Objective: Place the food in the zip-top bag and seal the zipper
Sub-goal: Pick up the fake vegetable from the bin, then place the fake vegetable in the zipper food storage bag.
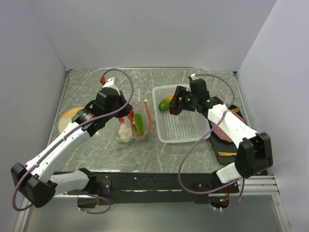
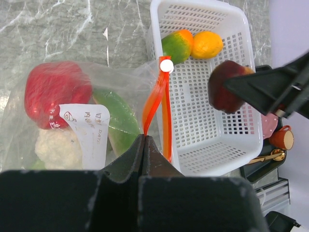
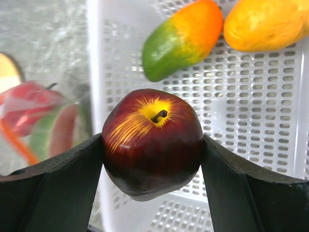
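Observation:
The zip-top bag stands left of the basket, its mouth open. Through the clear plastic show a red pepper, white cauliflower and the green watermelon slice. My left gripper is shut on the bag's mouth edge at the orange-red zipper. My right gripper is shut on the dark ball, deep red with a yellow top and stem. It hangs over the basket's left side, near the bag. A green-orange mango and an orange lie at the basket's far end.
The white perforated basket sits in the middle of the table. A dark tray with a pink slab and yellow sticks lies right of it, under my right arm. A round wooden plate rests at the far left.

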Tool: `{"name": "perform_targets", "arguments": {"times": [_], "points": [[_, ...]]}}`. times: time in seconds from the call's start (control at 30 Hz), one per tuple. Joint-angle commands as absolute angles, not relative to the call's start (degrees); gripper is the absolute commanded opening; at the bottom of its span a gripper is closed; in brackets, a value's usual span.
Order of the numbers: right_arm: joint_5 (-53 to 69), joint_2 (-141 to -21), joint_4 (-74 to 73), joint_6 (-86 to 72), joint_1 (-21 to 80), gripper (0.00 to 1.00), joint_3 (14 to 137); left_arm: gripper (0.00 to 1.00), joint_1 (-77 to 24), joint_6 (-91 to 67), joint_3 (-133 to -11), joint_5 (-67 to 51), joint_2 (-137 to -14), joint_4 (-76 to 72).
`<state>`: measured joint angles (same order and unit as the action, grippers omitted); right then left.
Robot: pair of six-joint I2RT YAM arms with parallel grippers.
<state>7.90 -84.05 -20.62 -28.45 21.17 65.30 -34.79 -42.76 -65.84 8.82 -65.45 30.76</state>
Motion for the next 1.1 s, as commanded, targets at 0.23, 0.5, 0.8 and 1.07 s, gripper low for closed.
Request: {"name": "perform_targets", "arguments": {"times": [0.23,0.5,0.8,1.07], "points": [[16.24,-72.7,-16.97,-32.69,21.0,0.49,62.77,0.01,-34.63,-42.54,-66.09,7.65,-64.86,27.95],[19.6,-69.26,-14.51,-36.38,21.79,0.49,58.8,0.01,-34.63,-43.07,-65.39,9.4,-63.54,27.51],[19.78,-68.29,-10.99,-38.76,30.92,0.52,59.41,0.01,-34.63,-43.59,-64.51,7.82,-63.98,26.19],[21.44,-72.77,-8.0,-40.34,36.2,0.53,61.61,0.01,-34.63,-43.59,-65.31,7.82,-63.99,26.9]]}}
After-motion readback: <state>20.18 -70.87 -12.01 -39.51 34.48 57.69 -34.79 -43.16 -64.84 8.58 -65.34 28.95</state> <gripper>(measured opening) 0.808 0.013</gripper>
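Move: My right hand already holds the dark round fake vegetable above the bin, and it is bound for the bag's mouth: some 16 cm to its left, 6 cm back and about 4 cm lower. The bin's left wall stands between, about 9 cm left, level fore and aft, 8 cm down. Inside lie the green-orange fruit, 7 cm ahead and 4 cm left, and the orange fruit, 9 cm ahead and 4 cm right, both 11 cm below. From my left hand the mouth is about 6 cm right, 2 cm back and 6 cm down. With the fake vegetable still pinched between its fingers, I raise my right hand about 6 cm while drawing it back, then swing it back and left to the bin's left wall, towards the bag's mouth, ending some 10 cm back and 10 cm left. On the way its left side rolls up and it turns counter-clockwise, each nearly 20 degrees. My left hand stays put, still gripping the zipper edge. ##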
